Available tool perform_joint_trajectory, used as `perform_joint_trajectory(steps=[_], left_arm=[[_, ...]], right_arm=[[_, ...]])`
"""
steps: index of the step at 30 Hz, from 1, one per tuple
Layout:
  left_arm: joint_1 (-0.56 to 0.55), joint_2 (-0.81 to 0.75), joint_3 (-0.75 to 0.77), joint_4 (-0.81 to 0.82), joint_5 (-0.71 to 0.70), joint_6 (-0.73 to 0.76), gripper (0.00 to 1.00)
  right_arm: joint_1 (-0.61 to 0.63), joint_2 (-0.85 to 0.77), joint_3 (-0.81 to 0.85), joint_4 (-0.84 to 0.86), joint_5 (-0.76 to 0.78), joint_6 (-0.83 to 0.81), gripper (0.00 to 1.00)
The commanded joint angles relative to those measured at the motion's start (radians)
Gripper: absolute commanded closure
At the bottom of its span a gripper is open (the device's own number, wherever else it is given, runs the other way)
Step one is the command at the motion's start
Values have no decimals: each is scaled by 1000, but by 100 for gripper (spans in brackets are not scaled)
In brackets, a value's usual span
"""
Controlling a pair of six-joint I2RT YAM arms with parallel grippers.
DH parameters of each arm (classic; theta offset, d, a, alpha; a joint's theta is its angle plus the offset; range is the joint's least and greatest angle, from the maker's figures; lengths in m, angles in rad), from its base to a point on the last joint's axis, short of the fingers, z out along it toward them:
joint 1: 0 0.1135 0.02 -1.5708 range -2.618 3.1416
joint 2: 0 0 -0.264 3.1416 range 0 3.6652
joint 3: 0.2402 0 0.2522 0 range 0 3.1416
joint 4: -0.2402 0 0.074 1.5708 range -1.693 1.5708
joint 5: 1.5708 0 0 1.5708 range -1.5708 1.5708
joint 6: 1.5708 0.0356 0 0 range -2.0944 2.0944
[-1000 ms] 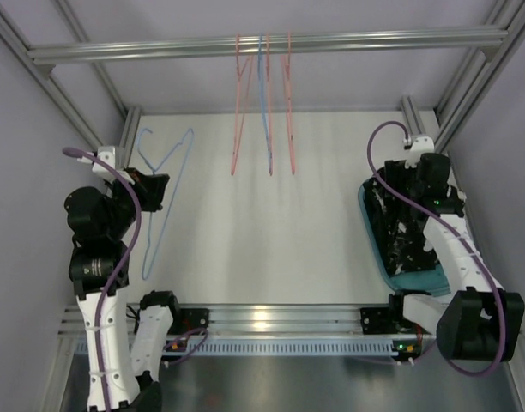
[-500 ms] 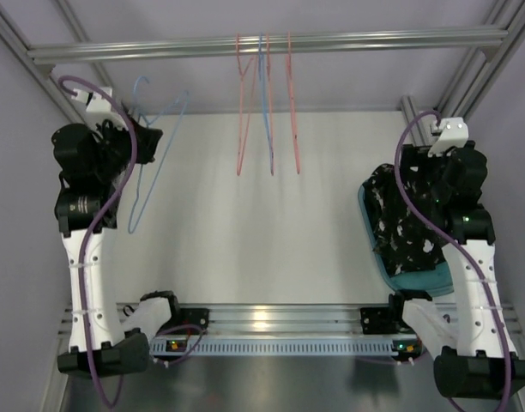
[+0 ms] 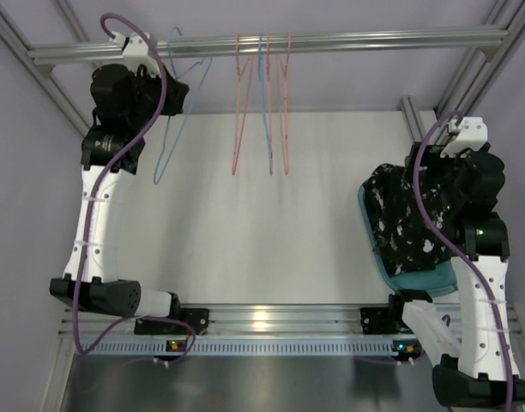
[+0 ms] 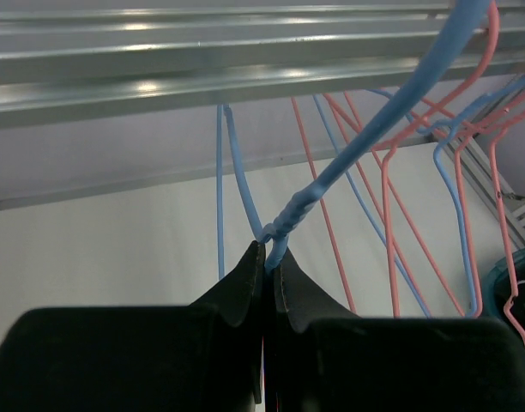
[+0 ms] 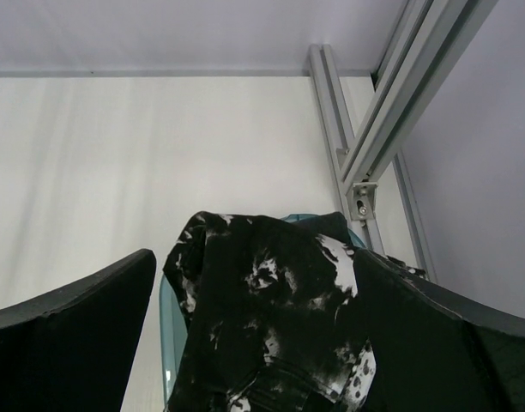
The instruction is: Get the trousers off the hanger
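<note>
The trousers [image 3: 398, 221], black with white splotches, lie heaped in a teal bin [image 3: 417, 280] at the table's right. In the right wrist view the trousers [image 5: 271, 326] sit just below my right gripper [image 5: 254, 251], which is open and touches nothing. From the top view the right gripper [image 3: 447, 184] hovers over the bin. My left gripper [image 3: 172, 90] is raised at the back left, shut on the neck of a bare blue hanger [image 3: 159, 172]. In the left wrist view the left gripper [image 4: 269, 253] pinches the blue hanger [image 4: 365, 137] just under the rail.
A metal rail [image 3: 374, 40] crosses the back, with pink and blue empty hangers [image 3: 267, 103] hanging from its middle. Frame posts [image 5: 374, 137] stand at the back right corner next to the bin rim [image 5: 165, 318].
My left arm has lifted the blue hanger higher, up to the rail. My right gripper has opened fully and risen above the trousers in the bin.
</note>
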Motion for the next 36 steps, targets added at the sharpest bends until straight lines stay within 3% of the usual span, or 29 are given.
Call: perform_joint_trajectory(steps=[1,10,23,26,27,32,36], left_arm=[[-29,83,82,72,-88,-11,100],[-134,221,179,72,-233,41,100],[-204,292,180,72,-272,35,91],[-207,283,171,72,-286,29,76],[-207,277,165,71,-293,31,65],[-207,200,116,71,-304,52,43],[-202,119,44,78,-306,60,20]], right_arm=[[-15,-10,66,-37,-7,26,1],[-15,-11,77,-46,-32,36,1],[-17,2,85,-42,-54,72,1],[-17,2,92,-46,-63,73,1],[-17,4,97,-48,-68,72,1],[-17,6,105,-51,-85,61,1],[-17,15,111,-46,-99,52,1]])
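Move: The left hand holds the blue hanger by its neck; its spot on the rail lies about 8 cm ahead, 6 cm to the right and roughly level. From this hand, the nearest pink hanger is about 8 cm ahead and 10 cm right, and the hung blue hanger 8 cm ahead and 14 cm right, their middles some 10 cm lower. That rail spot is about 19 cm ahead, 38 cm left and 12 cm above the right hand. Left hand carries the held blue hanger forward 7 cm, right and down onto the rail, then opens. ##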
